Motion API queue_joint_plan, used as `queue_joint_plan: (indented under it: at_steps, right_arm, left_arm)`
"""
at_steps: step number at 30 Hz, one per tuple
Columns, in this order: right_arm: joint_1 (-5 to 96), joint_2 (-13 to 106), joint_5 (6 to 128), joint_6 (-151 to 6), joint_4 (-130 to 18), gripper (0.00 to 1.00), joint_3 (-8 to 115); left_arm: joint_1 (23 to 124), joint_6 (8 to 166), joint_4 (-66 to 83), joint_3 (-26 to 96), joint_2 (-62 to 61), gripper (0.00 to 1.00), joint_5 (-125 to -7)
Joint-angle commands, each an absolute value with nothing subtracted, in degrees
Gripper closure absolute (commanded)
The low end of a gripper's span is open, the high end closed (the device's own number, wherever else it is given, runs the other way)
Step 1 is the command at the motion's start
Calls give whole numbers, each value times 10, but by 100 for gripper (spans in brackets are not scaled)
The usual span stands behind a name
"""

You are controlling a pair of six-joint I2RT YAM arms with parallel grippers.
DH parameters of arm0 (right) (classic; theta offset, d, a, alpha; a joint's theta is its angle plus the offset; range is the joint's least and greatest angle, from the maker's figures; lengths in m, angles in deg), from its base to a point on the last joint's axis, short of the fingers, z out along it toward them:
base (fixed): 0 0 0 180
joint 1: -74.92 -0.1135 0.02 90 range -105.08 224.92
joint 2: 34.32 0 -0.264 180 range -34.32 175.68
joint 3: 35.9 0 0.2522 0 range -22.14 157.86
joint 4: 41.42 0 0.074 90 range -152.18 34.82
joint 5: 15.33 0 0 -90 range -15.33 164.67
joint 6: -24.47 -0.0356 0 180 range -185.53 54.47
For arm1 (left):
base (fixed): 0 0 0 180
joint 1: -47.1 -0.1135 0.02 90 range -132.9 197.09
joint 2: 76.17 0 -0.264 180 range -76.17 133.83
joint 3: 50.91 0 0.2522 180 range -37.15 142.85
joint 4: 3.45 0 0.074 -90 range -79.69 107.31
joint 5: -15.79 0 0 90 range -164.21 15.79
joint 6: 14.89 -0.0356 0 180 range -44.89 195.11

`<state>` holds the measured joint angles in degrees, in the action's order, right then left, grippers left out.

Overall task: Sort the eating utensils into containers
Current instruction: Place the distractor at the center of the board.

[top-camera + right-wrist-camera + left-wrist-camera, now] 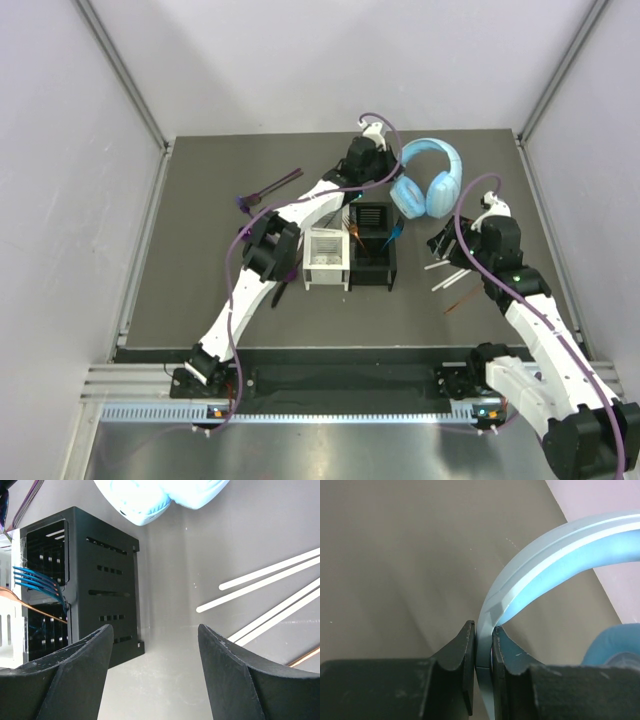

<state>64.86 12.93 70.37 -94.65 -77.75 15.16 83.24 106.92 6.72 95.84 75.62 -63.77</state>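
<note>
The white container and the black container stand side by side at mid-table. The black one holds a blue fork and a thin copper stick. Two purple utensils lie at the back left. Pale white sticks and a brown stick lie on the right. My left gripper is shut on the band of the light-blue headphones. Low over the mat, my right gripper is open between the black container and the sticks, holding nothing.
The headphones rest at the back, just behind the black container, and their ear cups show in the right wrist view. The left arm stretches across the white container. Grey walls close in the dark mat.
</note>
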Motion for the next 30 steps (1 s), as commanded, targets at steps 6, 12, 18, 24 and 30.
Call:
queue_joint_plan:
  at_steps: [6,12,18,24,30]
  right_arm:
    - [647,137,695,-941,-757,31,158]
    - [647,140,692,-941,-750,31,147]
    - [647,146,690,-942,-740,31,137]
    - [647,154,704,-939,-730,31,132]
    - [647,186,714,-934,-693,31,130]
  left_arm:
    - [835,1074,15,986,743,80,-618]
    - [835,1074,4,979,735,55,-610]
    - [828,1089,-42,932,711,51,-608]
    - [803,1117,-68,913,687,46,-604]
    - [763,1131,-95,885,635,44,-611]
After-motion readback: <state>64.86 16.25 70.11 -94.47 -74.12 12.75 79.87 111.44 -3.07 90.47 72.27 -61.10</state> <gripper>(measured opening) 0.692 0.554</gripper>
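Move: The left hand holds the headband of the distractor, the blue headphones, whose middle lies about 7 cm to the right, 1 cm nearer the base and 5 cm lower. The black container is 16 cm back and 7 cm to the left, the blue fork 13 cm back and 1 cm left, both some 7 cm below. From the right hand, the headphones lie about 16 cm ahead, 2 cm left and 9 cm lower. Left hand opens off the headband, rises about 4 cm, edging left and forward; right hand sinks 2 cm. ##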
